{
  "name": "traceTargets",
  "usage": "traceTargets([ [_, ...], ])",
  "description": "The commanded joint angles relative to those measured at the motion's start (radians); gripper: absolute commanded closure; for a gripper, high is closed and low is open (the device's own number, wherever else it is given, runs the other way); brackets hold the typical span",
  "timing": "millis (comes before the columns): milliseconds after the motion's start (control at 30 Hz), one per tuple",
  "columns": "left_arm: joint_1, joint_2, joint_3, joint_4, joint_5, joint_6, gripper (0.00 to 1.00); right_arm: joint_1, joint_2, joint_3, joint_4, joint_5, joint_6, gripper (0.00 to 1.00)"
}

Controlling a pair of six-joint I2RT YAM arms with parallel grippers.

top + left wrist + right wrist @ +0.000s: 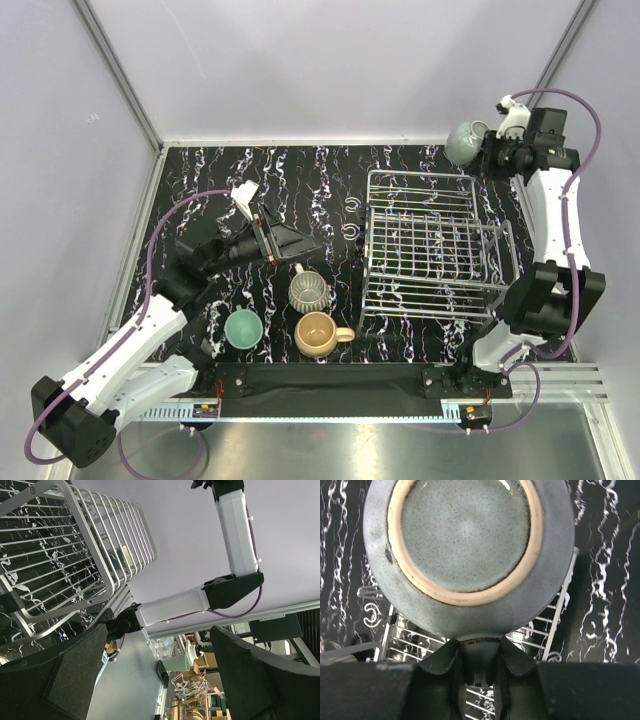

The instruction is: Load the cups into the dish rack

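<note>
My right gripper (pixel 484 150) is shut on the handle of a grey-green cup (pixel 462 143), held high above the far right corner of the dish rack (pixel 430 250). In the right wrist view the cup's underside (pixel 465 535) faces the camera, and the handle sits pinched in my right gripper (pixel 479 660) over the rack's wires (pixel 547 630). My left gripper (pixel 298 246) hangs open and empty, left of the rack and above a cream striped cup (pixel 310 290). A teal-green cup (pixel 243 328) and a tan cup (pixel 320 334) stand upright near the front.
The left wrist view looks sideways past its two dark fingers (pixel 75 675) at the rack (pixel 75 555) and the right arm (pixel 235 580). White walls enclose the black marbled table (pixel 210 190) on three sides.
</note>
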Motion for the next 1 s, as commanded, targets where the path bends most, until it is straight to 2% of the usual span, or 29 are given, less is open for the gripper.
traceTargets([
  [0,0.005,-0.014,0.012,0.027,0.035,0.031,0.1,0.029,-0.006,0.097,0.026,-0.054,-0.146,1.0],
  [200,0.005,-0.014,-0.009,0.058,0.035,0.014,0.1,0.073,0.083,0.158,-0.03,-0.025,-0.185,1.0],
  [400,0.006,-0.027,-0.017,0.056,0.032,0.017,0.1,0.162,0.231,0.256,-0.079,0.074,-0.173,1.0],
  [967,0.02,-0.027,-0.032,0.051,0.041,0.022,0.1,0.265,0.468,0.317,-0.12,0.27,-0.194,1.0],
])
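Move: Still gripped by its handle in the right hand, the grey-green cup is bound for the far end of the dish rack, about 5 cm ahead, 10 cm to the left and 18 cm below. The ribbed cup stands some 17 cm back and 35 cm left of that hand, the yellow cup about 27 cm back and 33 cm left, both roughly 23 cm lower. From the idle left hand the rack's far end is some 30 cm ahead, 25 cm right and 25 cm down. Lowering the held cup towards the far end of the dish rack, the right arm sinks about 14 cm, while also going some 6 cm left and 4 cm forward. It starts gently leftward, then drops quickly, ending almost straight down and slower. The wrist tips the fingers more steeply down by some 20 degrees and turns a little counter-clockwise; the fingers keep their hold on the handle. ##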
